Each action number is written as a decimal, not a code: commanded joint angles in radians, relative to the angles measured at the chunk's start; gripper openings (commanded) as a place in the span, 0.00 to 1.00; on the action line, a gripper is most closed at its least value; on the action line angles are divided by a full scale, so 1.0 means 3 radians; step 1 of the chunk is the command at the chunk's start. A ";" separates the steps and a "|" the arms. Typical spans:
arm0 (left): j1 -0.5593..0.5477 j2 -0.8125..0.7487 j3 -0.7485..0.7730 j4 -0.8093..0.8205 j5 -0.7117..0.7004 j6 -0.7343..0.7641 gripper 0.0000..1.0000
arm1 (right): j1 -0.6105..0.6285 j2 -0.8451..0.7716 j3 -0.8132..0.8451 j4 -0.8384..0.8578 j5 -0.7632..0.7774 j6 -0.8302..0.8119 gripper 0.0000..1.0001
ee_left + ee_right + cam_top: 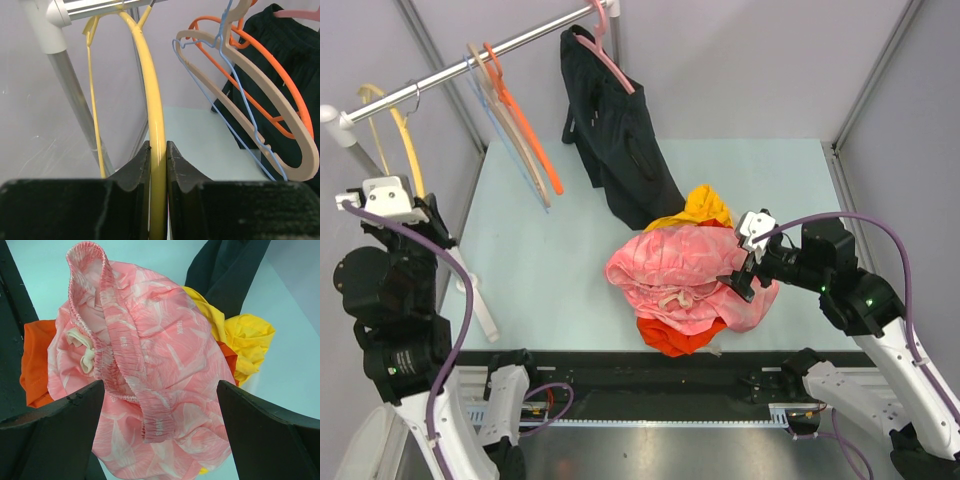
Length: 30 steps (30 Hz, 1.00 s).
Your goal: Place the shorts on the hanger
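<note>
The yellow hanger [406, 150] hangs from the rail at the far left. My left gripper [420, 203] is shut on its shoulder bar. In the left wrist view the two black jaws press on the hanger [155, 100] from both sides, at my left gripper [158, 150]. The pink shorts [670, 265] lie crumpled on top of a pile on the table. Their elastic waistband faces up and the white drawstring [85, 354] shows. My right gripper [744, 276] hovers open over the right side of the shorts [160, 335]. The fingers of my right gripper [160, 390] stand wide on either side of the waistband, holding nothing.
A metal rail [470, 62] crosses the back left, carrying an orange hanger [525, 125], a beige hanger [260, 100] and a blue wire one. A black garment [620, 150] hangs on a pink hanger. An orange-red garment [678, 337] and a yellow one [706, 204] lie under the shorts.
</note>
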 commanded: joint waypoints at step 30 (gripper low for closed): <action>0.0009 -0.0367 -0.0164 -0.2373 0.1154 0.1285 0.00 | 0.0024 -0.0202 0.0140 0.0167 0.0024 0.0148 1.00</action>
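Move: The pink shorts, which the yellow hanger is meant for, lie about 45 cm to the left hand's right, 7 cm ahead and 42 cm below; from the right hand they are some 7 cm ahead, 8 cm left and 23 cm below. The rail's near end is 9 cm ahead of the left hand, 4 cm left and 21 cm higher; the blue hanger is 14 cm ahead, 14 cm right and 5 cm higher. The yellow hanger, still pinched near the end of one arm by the left fingers, is carried clear of the rail: mostly down, some 15 cm, while also drawn back and swung right towards the pink shorts. As the left hand sinks it tips about 30 degrees nose-down and turns a little clockwise, its grip unchanged. ##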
